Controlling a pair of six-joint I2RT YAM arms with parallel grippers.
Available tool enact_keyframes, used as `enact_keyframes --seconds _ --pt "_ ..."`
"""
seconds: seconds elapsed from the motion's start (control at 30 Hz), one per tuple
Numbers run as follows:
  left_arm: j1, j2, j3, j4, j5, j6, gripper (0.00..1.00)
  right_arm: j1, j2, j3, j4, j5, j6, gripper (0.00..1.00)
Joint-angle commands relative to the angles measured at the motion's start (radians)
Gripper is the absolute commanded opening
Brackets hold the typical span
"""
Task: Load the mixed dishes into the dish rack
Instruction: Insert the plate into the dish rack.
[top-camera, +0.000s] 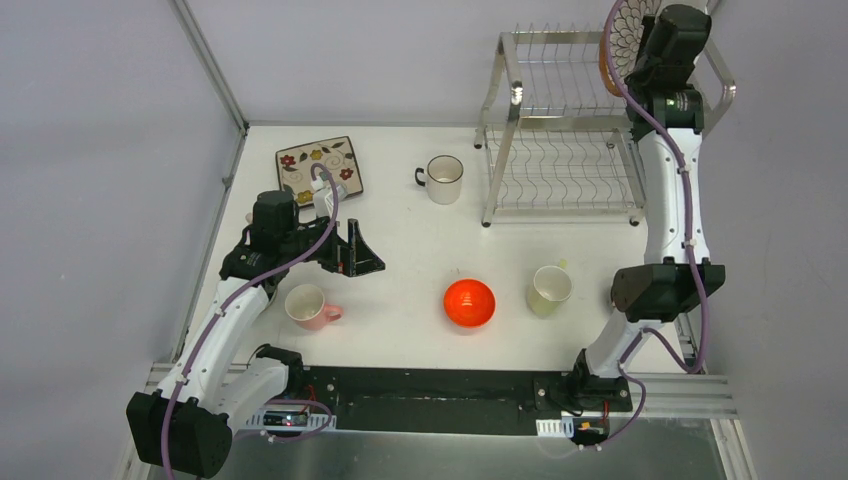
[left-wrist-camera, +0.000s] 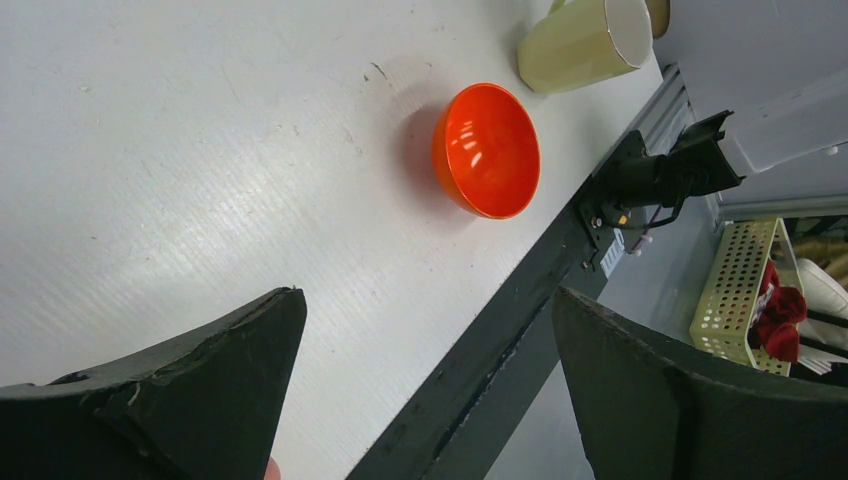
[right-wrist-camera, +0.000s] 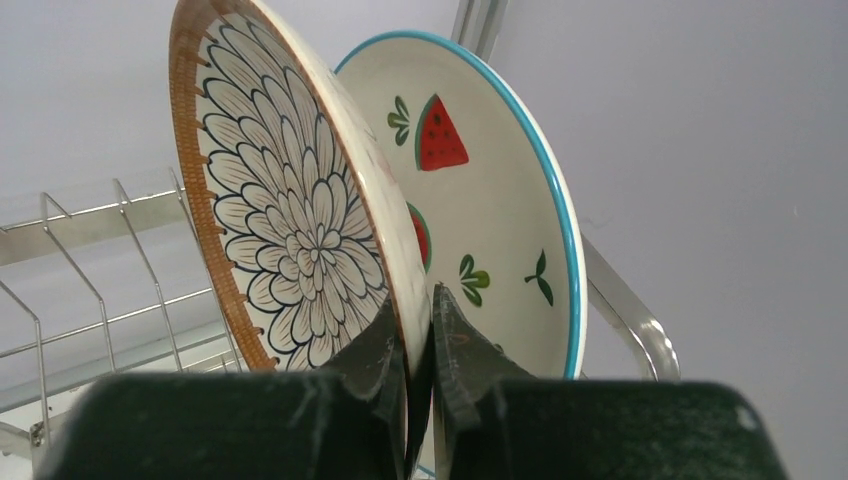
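Note:
My right gripper (right-wrist-camera: 420, 322) is shut on the lower rim of the brown-petal round plate (right-wrist-camera: 290, 200), holding it upright over the right end of the dish rack's (top-camera: 560, 130) upper shelf. A white plate with red fruit and a blue rim (right-wrist-camera: 490, 200) stands just behind it. My left gripper (left-wrist-camera: 428, 292) is open and holds nothing, hovering above the table's left side. On the table lie the floral rectangular plate (top-camera: 318, 165), a white cup (top-camera: 443, 178), a pink cup (top-camera: 308, 306), the red-orange bowl (top-camera: 469, 302) and a pale yellow-green cup (top-camera: 549, 290).
The rack's wire lower shelf (top-camera: 560, 175) holds nothing. The black front rail (top-camera: 430, 400) runs along the table's near edge. A yellow perforated basket (left-wrist-camera: 745, 290) sits off the table beyond that edge. Grey walls close in the left and right sides.

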Motion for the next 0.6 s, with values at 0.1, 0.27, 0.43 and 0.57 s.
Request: enact_keyframes --seconds 0.1,0.27,0.43,0.57 --pt "-0.006 -0.003 0.037 0.010 0.003 0.024 0.99 0.029 -0.117 -0.084 0.257 0.036 -0.002 0.00" --pt "-0.006 -0.003 0.037 0.009 0.003 0.024 0.99 0.041 -0.147 -0.144 0.265 0.024 0.010 0.21" --pt "-0.006 -0.005 0.036 0.009 0.002 0.024 0.99 0.053 -0.179 -0.163 0.265 0.044 0.004 0.35" --pt "-0.006 -0.007 0.037 0.009 0.002 0.024 0.99 0.053 -0.210 -0.191 0.270 0.041 -0.010 0.43"
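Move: The patterned plate is still pinched by its near rim at its slot in the rack's upper tier, its middle about 8 cm ahead of the right hand, 1 cm to its left and 4 cm above. The watermelon plate stands some 9 cm ahead, 5 cm to the right and 3 cm up; the empty upper tines lie about 4 cm ahead, 11 cm to the left and 6 cm below. From the left hand, the patterned plate is some 37 cm ahead, 46 cm to the right and 30 cm higher. Shift the right gripper about 1 cm left with the patterned plate still pinched and nearly level in height, then open the fingers part way to let go of its rim. As they part, lift the hand roughly 3 cm while drifting left and easing back 2 cm towards the base, tipping the fingers up some 10 degrees, the rim still between them. ##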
